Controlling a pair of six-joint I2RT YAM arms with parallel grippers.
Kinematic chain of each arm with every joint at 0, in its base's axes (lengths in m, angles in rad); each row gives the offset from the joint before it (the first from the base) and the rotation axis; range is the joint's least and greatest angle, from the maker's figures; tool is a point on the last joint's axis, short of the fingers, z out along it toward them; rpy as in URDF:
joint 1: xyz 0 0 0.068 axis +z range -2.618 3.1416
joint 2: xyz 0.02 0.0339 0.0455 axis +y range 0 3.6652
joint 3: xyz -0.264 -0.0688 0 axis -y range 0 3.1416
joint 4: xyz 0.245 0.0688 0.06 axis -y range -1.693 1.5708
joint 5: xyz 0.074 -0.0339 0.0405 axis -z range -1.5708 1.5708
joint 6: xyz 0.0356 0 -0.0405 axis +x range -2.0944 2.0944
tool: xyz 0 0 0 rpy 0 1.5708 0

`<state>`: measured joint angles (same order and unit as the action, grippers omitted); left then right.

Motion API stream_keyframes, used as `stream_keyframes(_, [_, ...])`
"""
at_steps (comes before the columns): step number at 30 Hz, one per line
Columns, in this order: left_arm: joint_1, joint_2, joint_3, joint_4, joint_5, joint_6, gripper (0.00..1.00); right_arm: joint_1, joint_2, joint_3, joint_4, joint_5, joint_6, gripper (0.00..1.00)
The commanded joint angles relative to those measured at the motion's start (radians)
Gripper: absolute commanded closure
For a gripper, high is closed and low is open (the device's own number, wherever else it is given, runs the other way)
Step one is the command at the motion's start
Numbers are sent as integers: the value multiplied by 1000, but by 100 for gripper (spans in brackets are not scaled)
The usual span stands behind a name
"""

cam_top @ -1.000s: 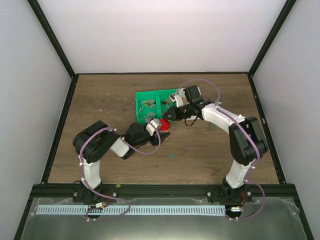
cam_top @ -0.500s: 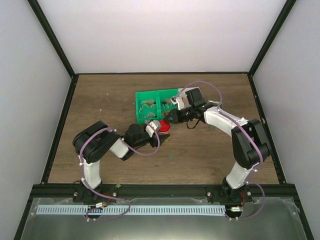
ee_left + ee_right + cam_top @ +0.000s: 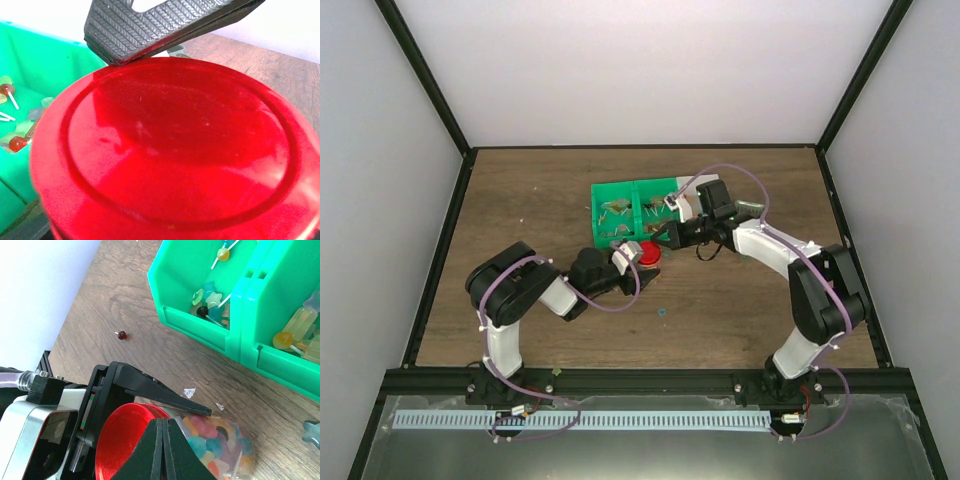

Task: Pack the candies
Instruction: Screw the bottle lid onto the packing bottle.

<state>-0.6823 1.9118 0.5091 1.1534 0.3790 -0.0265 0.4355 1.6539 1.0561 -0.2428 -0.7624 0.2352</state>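
Observation:
A small clear jar (image 3: 227, 442) full of candies (image 3: 207, 432) stands upright on the table, with its red lid (image 3: 120, 440) on. My left gripper (image 3: 636, 254) is shut on this jar; one finger (image 3: 165, 392) runs along its far side. In the left wrist view the red lid (image 3: 170, 150) fills the frame under one finger (image 3: 150, 25). My right gripper (image 3: 164, 423) hovers just over the lid and jar with its jaws pressed together and nothing between them. More candies (image 3: 212, 302) lie in the green bins (image 3: 200, 322).
The green bins (image 3: 616, 187) stand behind the jar at mid table, with lollipops (image 3: 295, 335) in the right-hand one. A loose dark red sweet (image 3: 121, 335) and a blue sweet (image 3: 312, 432) lie on the wood. Small wrapper scraps (image 3: 189, 392) lie beside the jar.
My right arm has drawn its wrist a little to the right and back from the jar. The left arm and jar have barely moved.

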Motion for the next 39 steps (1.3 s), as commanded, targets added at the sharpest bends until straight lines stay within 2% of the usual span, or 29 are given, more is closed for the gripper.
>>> stream_keyframes(1, [1, 51, 8, -164, -15, -52, 33, 30, -5, -72, -112, -91, -18, 99])
stream_keyframes(7, [1, 60, 48, -209, -30, -53, 33, 47, -2, -112, -167, -122, -73, 99])
stream_keyframes(22, [24, 101, 120, -243, -78, -75, 35, 46, -122, -272, -156, -151, -47, 99])
stream_keyframes(34, [30, 120, 141, -257, -89, -72, 35, 46, -221, -343, -204, -158, -47, 99])
stream_keyframes(39, [29, 127, 126, -240, -71, -60, 35, 43, -261, -312, -218, -100, -30, 99])
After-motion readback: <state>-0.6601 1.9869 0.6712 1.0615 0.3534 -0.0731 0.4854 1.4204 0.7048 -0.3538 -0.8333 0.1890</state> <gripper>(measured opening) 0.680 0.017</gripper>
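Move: The red lid sits on the bottle my left hand holds, some 4 cm above that hand's grip and nearly over it, perhaps 1 cm ahead. My right fingertips, already shut, are at its far-right rim: its middle lies about 3 cm back, 1 cm left and 2 cm below. From my right hand the green tray is about 7 cm ahead and 5 cm left, the white bin 7 cm ahead and 11 cm right, the blue star candy 16 cm back and 1 cm right, all on the table. With my shut right fingertips still against the lid's far rim, I drag steadily to the right about 3 cm and a little back, clockwise around the lid. My left hand keeps its grip on the bottle, giving some 2 cm to the right with the pull. Then my right hand comes free and swings quickly back roughly 10 cm and down about 5, towards the blue star, while my left hand slides forward some 4 cm. ##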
